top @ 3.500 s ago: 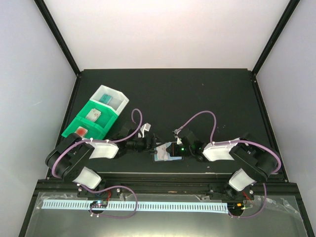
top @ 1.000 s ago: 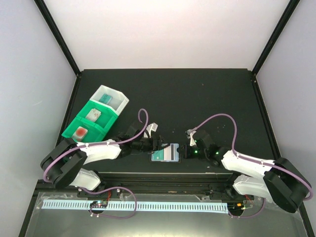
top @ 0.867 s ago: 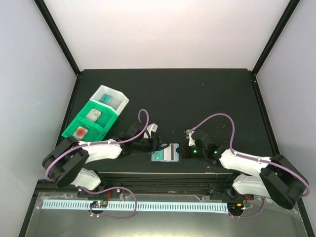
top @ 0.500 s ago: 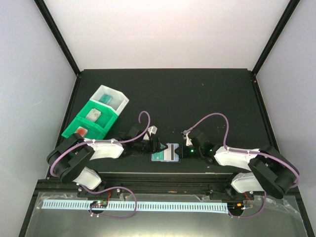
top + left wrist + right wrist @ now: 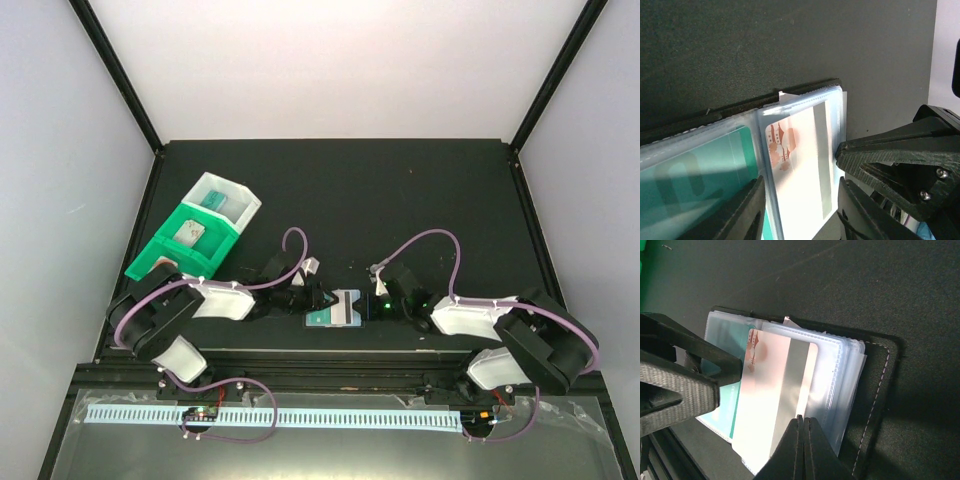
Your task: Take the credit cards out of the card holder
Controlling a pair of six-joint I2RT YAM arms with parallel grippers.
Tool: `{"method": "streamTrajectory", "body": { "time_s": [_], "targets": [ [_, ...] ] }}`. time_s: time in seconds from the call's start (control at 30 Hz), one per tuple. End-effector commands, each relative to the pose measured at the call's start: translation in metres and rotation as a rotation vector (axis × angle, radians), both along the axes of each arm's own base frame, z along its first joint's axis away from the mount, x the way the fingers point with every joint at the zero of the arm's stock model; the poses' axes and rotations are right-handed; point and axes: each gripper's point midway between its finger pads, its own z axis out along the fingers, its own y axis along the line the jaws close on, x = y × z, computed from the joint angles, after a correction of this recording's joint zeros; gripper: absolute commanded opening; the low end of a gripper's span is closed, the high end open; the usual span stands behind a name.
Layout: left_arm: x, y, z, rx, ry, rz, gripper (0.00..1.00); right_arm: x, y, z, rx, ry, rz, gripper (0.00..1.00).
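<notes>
The black card holder (image 5: pixel 338 310) lies open near the table's front edge, clear pockets up. In the left wrist view a teal credit card (image 5: pixel 695 180) fills the left pocket. Beside it lies a pale credit card (image 5: pixel 800 170) with red-brown marks and a grey stripe. My left gripper (image 5: pixel 800 220) is open, one finger on each side of the pale card. My right gripper (image 5: pixel 803 419) is shut, its tips pinching the pale card's (image 5: pixel 770 390) right edge. In the top view the left gripper (image 5: pixel 318 300) and right gripper (image 5: pixel 366 305) flank the holder.
Green and white plastic bins (image 5: pixel 195 235) stand at the left, with small cards in them. The left arm's upper part lies close to the bins' near end. The table's front rail (image 5: pixel 330 355) runs just below the holder.
The left arm has drawn in lower toward the holder. The right jaws have shut at the pale card's edge, and the left jaws have narrowed around it.
</notes>
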Motion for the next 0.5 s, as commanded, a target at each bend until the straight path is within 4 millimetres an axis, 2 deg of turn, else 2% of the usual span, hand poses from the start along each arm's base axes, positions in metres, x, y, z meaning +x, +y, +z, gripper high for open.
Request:
{"method": "streamTrajectory", "body": {
  "time_s": [0.0, 0.4, 0.47],
  "targets": [
    [-0.0007, -0.0015, -0.0065, -0.021, 0.013, 0.006, 0.40, -0.0096, -0.0205, -0.0262, -0.099, 0.046, -0.037, 0.01],
    [-0.0006, -0.0072, -0.0073, -0.054, 0.021, -0.005, 0.24, -0.0095, -0.0192, -0.0249, -0.086, 0.043, -0.036, 0.01],
    [-0.0010, -0.0072, -0.0071, -0.055, 0.021, -0.005, 0.18, -0.0094, -0.0186, -0.0248, -0.085, 0.043, -0.035, 0.01]
  ]
}}
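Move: The white card with the grey stripe lies in the open card holder, its middle roughly 2 cm to the right of the left hand, 1 cm back and 1 cm lower. From that hand the teal card is about 3 cm left, 2 cm back and 2 cm below; the green tray is some 28 cm left and 12 cm forward. From the right hand, the white card's middle is roughly 3 cm left, 1 cm forward and 1 cm below. The white card's left edge is what the left fingers work on: they sink about 1 cm onto it and edge some half a centimetre right, towards the right hand, closing to half their gap and pushing that edge along. The right hand stays put, its shut fingertips still pressing down on the sleeve by the card's right edge. ##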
